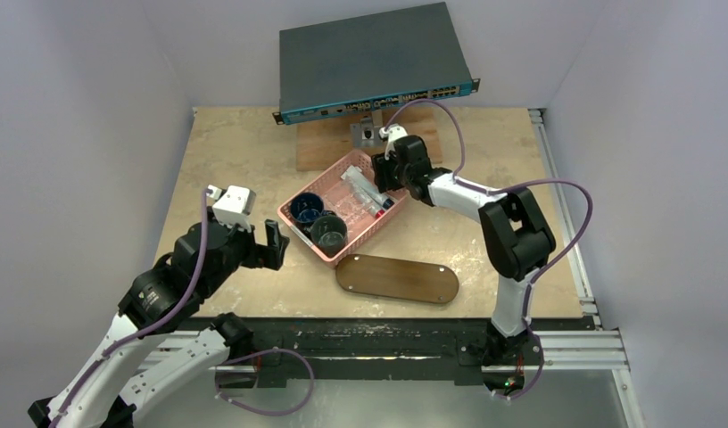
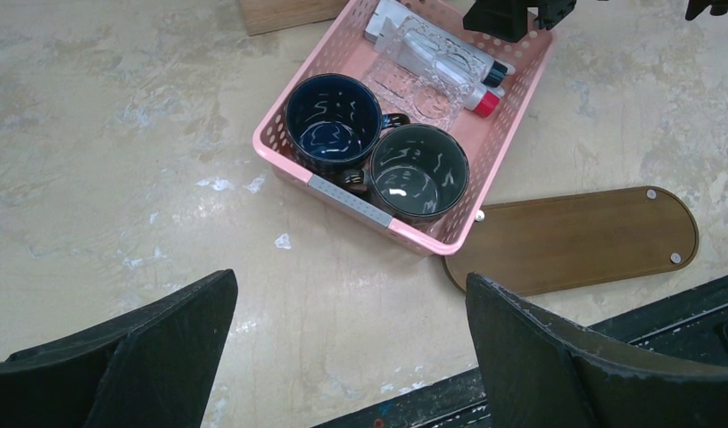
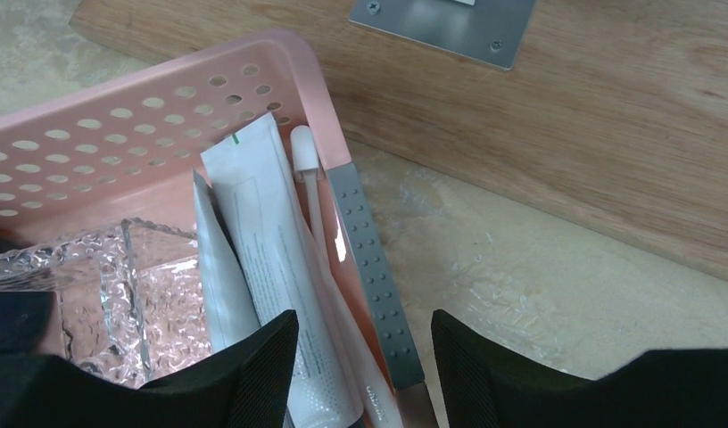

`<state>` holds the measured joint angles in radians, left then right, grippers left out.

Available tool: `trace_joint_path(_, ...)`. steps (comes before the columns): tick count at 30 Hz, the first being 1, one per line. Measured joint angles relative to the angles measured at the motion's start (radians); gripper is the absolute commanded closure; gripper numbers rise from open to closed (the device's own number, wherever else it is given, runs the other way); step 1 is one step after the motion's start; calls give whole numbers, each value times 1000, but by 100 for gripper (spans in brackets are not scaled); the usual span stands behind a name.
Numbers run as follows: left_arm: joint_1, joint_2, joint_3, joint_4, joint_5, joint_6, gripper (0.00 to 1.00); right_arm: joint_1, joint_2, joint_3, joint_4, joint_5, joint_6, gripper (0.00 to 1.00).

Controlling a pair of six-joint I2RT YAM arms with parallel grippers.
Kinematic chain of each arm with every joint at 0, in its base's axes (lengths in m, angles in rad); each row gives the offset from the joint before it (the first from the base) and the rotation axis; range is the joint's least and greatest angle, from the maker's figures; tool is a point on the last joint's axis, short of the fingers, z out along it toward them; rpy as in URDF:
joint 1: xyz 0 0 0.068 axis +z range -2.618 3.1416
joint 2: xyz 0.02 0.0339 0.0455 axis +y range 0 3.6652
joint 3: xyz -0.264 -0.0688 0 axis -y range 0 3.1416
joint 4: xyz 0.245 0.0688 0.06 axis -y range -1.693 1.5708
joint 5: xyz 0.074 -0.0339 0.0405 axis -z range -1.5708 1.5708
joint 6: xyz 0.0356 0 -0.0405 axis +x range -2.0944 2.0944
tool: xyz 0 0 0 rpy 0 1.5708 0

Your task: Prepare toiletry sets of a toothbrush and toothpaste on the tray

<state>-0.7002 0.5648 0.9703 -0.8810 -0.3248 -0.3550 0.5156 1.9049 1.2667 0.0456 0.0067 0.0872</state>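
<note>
Two silvery-white toothpaste tubes and a slim white toothbrush lie along the far wall of the pink basket. The tubes also show in the top view and in the left wrist view. My right gripper hovers open over that end, one finger above the tubes and the other outside the rim above the table; it holds nothing. The dark-brown tray lies bare in front of the basket, also seen in the left wrist view. My left gripper hangs wide open and empty left of the basket.
Two dark mugs fill the basket's near end, with a clear textured glass piece beside the tubes. A network switch rests on a wooden board at the back. A metal rail runs along the right.
</note>
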Motion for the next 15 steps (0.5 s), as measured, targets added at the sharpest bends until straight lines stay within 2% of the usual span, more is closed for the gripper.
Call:
trace_joint_path(2, 0, 1, 0, 0, 0, 0, 1, 0, 9, 9, 0, 0, -2, 41)
trace_joint_path(4, 0, 1, 0, 0, 0, 0, 1, 0, 15, 12, -1, 1, -2, 80)
trace_joint_path(5, 0, 1, 0, 0, 0, 0, 1, 0, 17, 12, -1, 4, -12, 84)
trace_joint_path(12, 0, 1, 0, 0, 0, 0, 1, 0, 11, 11, -17, -4, -49, 100)
trace_joint_path(15, 0, 1, 0, 0, 0, 0, 1, 9, 6, 0, -11, 7, -41, 100)
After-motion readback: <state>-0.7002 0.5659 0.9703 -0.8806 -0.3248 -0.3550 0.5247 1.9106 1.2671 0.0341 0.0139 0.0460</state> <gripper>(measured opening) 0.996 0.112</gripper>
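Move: The basket's grey handle stands almost between the right hand's open fingers, its middle about 2 cm ahead, 1 cm left and 2 cm below. Inside, the toothpaste lies some 4 cm left, level fore-and-aft and 5 cm down; the blue mug is about 18 cm left and 6 cm back. The wooden tray is roughly 22 cm back and 2 cm right. From the left hand the handle is around 26 cm ahead, 23 cm right, 18 cm below. Pinching the basket's handle rim between its pads, one inside the basket and one outside, the right hand shuts its fingers from a bit over half open to nearly closed. The hand itself stays within about half a centimetre of its place, sinking only a touch, and the wrist barely turns. ##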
